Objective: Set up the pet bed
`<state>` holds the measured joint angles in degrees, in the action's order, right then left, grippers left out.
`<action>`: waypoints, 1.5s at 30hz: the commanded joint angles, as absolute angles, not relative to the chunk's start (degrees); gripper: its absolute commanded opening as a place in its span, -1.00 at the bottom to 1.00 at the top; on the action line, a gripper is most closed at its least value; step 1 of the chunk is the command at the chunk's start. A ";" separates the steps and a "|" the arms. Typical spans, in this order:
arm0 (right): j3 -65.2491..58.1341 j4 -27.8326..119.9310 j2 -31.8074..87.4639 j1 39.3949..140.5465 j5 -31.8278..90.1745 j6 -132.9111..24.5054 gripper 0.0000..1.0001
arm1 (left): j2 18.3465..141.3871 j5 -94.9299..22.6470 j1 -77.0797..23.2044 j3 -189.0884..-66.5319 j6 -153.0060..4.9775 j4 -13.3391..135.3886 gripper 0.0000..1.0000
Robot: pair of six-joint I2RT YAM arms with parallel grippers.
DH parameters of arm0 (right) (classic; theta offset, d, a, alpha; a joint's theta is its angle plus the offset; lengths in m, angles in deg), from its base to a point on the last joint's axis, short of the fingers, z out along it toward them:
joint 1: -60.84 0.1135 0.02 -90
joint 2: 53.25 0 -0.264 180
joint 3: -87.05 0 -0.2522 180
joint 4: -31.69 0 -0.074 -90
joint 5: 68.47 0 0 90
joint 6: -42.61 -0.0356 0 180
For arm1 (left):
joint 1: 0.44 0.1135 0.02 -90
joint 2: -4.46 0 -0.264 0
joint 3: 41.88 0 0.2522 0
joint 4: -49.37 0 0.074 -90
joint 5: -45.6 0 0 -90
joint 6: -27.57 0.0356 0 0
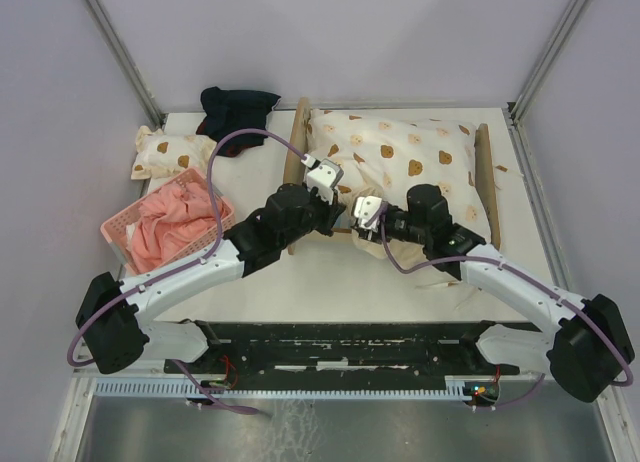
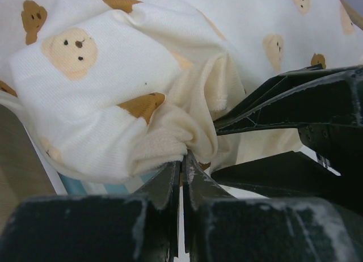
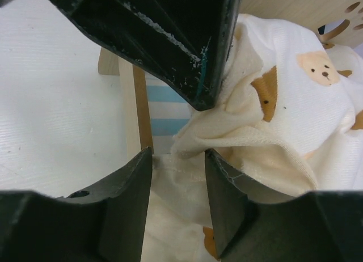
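Observation:
The pet bed [image 1: 298,142] stands at the back of the table, a light plywood frame with its striped mattress [image 3: 164,106] showing at the near side rail [image 3: 139,103]. A cream bear-print quilt [image 1: 410,157] lies over it. My left gripper [image 1: 342,218] [image 2: 182,157] is shut on a bunched fold of the quilt [image 2: 164,131] at the bed's near edge. Just to its right my right gripper [image 1: 358,230] [image 3: 178,154] stands open, with loose quilt edge [image 3: 181,188] lying between its fingers, not pinched.
A pink basket [image 1: 118,227] holding pink cloth sits at the left. Behind it lie a small bear-print pillow [image 1: 170,154] and a dark cloth [image 1: 238,107]. Both arms meet close together at the bed's near rail. Grey walls enclose the table.

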<state>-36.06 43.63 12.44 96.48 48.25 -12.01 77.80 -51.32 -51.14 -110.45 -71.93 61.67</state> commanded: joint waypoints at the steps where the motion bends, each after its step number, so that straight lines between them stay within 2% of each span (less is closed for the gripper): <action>1: -33.20 37.92 13.27 96.93 45.39 -14.44 -0.04 | 75.30 -50.73 -51.04 -112.21 -73.03 58.27 -0.95; 5: -32.87 36.77 12.95 96.89 45.79 -18.68 -0.45 | 75.06 -51.21 -50.95 -111.99 -72.73 58.73 -0.95; 11: -30.28 38.37 14.09 96.90 42.97 -27.53 -0.94 | 74.60 -51.85 -50.92 -111.89 -72.40 59.26 -0.94; 16: -28.01 40.91 13.67 96.88 40.33 -33.91 -0.95 | 73.48 -56.16 -50.95 -111.13 -70.49 62.37 -0.76; 22: -27.60 41.52 11.38 96.13 34.46 -40.58 -0.96 | 70.78 -59.58 -50.97 -109.60 -68.41 65.15 -0.68; 27: -26.37 42.12 11.93 95.04 32.86 -44.14 -0.96 | 69.90 -57.95 -50.96 -109.61 -67.70 67.15 -0.38; 37: -22.90 41.48 15.41 93.14 29.27 -48.61 -0.96 | 71.16 -51.15 -51.03 -106.59 -68.86 64.34 -0.06; 41: -22.27 41.00 16.81 92.61 27.94 -49.12 -0.96 | 72.13 -51.13 -51.04 -105.49 -70.44 63.35 0.10; 45: -22.01 40.72 17.30 92.10 26.69 -49.15 -0.96 | 72.20 -53.10 -51.06 -103.72 -72.08 62.31 0.19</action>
<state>-24.98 43.76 17.29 92.83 29.32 -47.97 72.16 -52.37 -51.14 -105.20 -71.30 66.35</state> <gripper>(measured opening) 0.026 0.578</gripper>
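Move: The cover's cream ruffle lies pinched in the shut left fingers, about 1 cm ahead and 1 cm right of that hand point. From the open right hand the fold to grip is some 1 cm ahead and 1 cm left, at its own height. The bed's front rail is roughly 1 cm back of the right hand, level sideways and 12 cm below; the left end board stands about 11 cm ahead and 12 cm left, 4 cm lower. Right fingers pinch the ruffle and carry it about 8 cm forward and up while the left opens free. ##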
